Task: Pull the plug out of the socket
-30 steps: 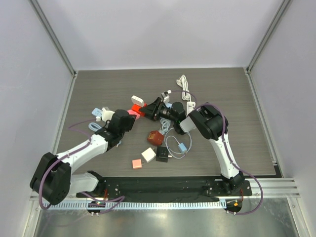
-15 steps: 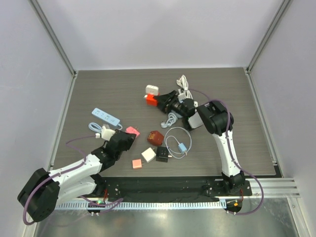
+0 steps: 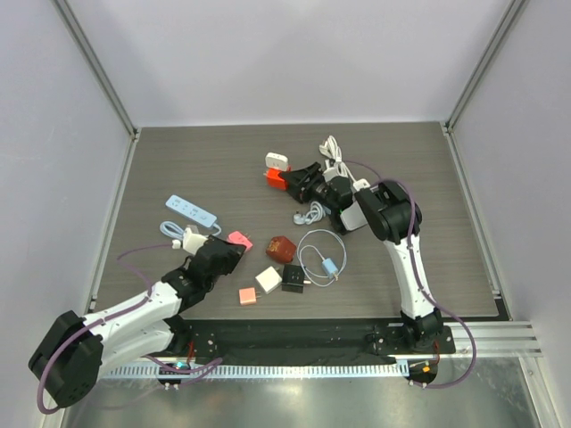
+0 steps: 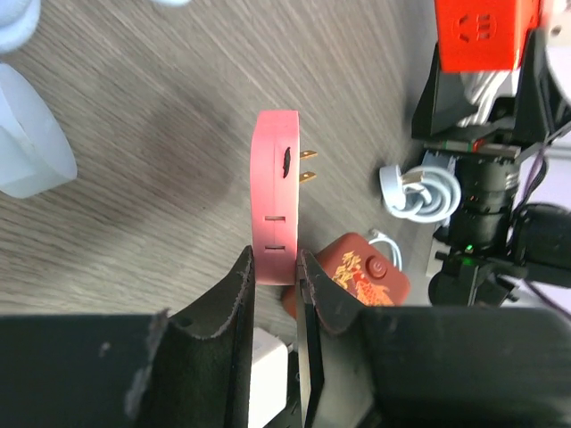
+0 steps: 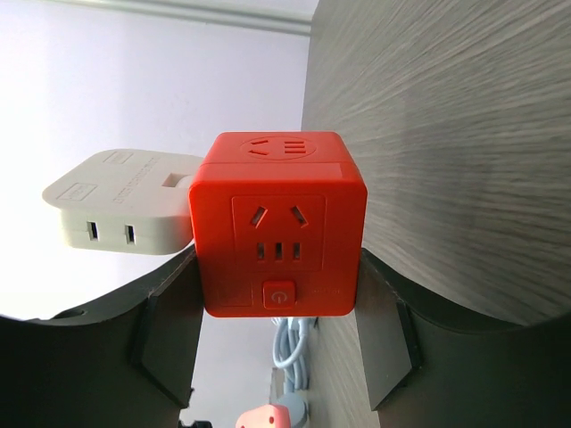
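My left gripper is shut on the lower end of a pink plug, whose two brass prongs point right, apart from any socket. From above, this pink plug sits at the near left, just ahead of the left gripper. The red cube socket is clamped between the fingers of my right gripper, lifted above the table. A white adapter still sticks out of its left side. In the top view the socket and white adapter are at the far centre.
A blue power strip lies at the left. A dark red power bank, white charger, black adapter and pink block cluster at the near centre. A looped cable and white cable bundle lie near the right arm.
The left arm has drawn back toward the near left with the pink plug, away from the socket. The right arm has carried the red socket and white adapter farther back and right.
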`<state>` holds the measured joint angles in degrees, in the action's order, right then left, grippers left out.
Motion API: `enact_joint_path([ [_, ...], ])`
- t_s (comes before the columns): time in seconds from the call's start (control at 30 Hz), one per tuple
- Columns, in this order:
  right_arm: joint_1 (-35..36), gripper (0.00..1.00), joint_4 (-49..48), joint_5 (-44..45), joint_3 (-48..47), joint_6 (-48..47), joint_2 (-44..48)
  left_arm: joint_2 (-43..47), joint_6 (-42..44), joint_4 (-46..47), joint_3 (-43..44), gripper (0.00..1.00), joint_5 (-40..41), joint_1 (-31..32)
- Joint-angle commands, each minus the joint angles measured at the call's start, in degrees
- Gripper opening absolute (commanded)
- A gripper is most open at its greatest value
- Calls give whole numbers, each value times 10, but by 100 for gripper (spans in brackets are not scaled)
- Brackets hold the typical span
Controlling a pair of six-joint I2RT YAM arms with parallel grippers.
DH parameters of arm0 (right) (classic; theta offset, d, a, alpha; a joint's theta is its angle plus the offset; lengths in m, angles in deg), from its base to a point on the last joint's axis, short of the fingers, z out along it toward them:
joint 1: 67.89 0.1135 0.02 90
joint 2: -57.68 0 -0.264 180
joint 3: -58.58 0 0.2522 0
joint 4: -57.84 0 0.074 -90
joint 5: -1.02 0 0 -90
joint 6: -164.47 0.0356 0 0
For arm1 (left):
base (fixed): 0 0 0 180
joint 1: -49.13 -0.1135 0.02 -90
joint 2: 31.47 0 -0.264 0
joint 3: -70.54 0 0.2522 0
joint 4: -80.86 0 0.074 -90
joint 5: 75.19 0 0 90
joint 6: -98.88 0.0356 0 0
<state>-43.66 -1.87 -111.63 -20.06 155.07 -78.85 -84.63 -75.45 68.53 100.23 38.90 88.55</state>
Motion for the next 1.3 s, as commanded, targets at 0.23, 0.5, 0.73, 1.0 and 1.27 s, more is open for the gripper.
enact_joint_path([
  [0.23, 33, 2, 3, -38, -38, -122, 75, 3, 35, -60, -3, 22, -52, 1],
  [0.5, 40, 2, 60, -66, -52, -168, 90, -3, 65, -116, 39, 60, -72, 0],
  [0.73, 40, 1, 112, -111, -78, -205, 73, 9, 160, -194, 158, 64, -20, 0],
  [1.0, 43, 1, 160, -151, -108, -243, 59, -66, 341, -183, 323, 67, -54, -35],
  [1.27, 50, 1, 207, -168, -120, -287, 66, -274, 512, -339, 554, 80, -104, -100],
])
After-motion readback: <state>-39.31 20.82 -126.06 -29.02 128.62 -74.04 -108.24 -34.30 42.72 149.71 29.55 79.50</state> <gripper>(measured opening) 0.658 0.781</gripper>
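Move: The left hand holds the pink plug over bare table, its set-down spot about 3 cm back and 5 cm below. The brown cube lies 10 cm right and 1 cm back; the white adapter 7 cm right, 8 cm back, both 5 cm down. From this hand the white plug is 18 cm ahead, 10 cm right, 5 cm higher; it stands 5 cm straight above the right hand, on the gripped red socket. The left hand lowers the pink plug to the bare table, easing about 3 cm back and down as its fingers open and let go, then climbs some 17 cm and swings forward about 13 cm towards the white plug, rolling its left side up and turning clockwise, fingers still widening. Meanwhile the right hand keeps its grip on the red socket and brings it about 6 cm left and 4 cm back to meet the left hand, tilting some 30 degrees on the way. ##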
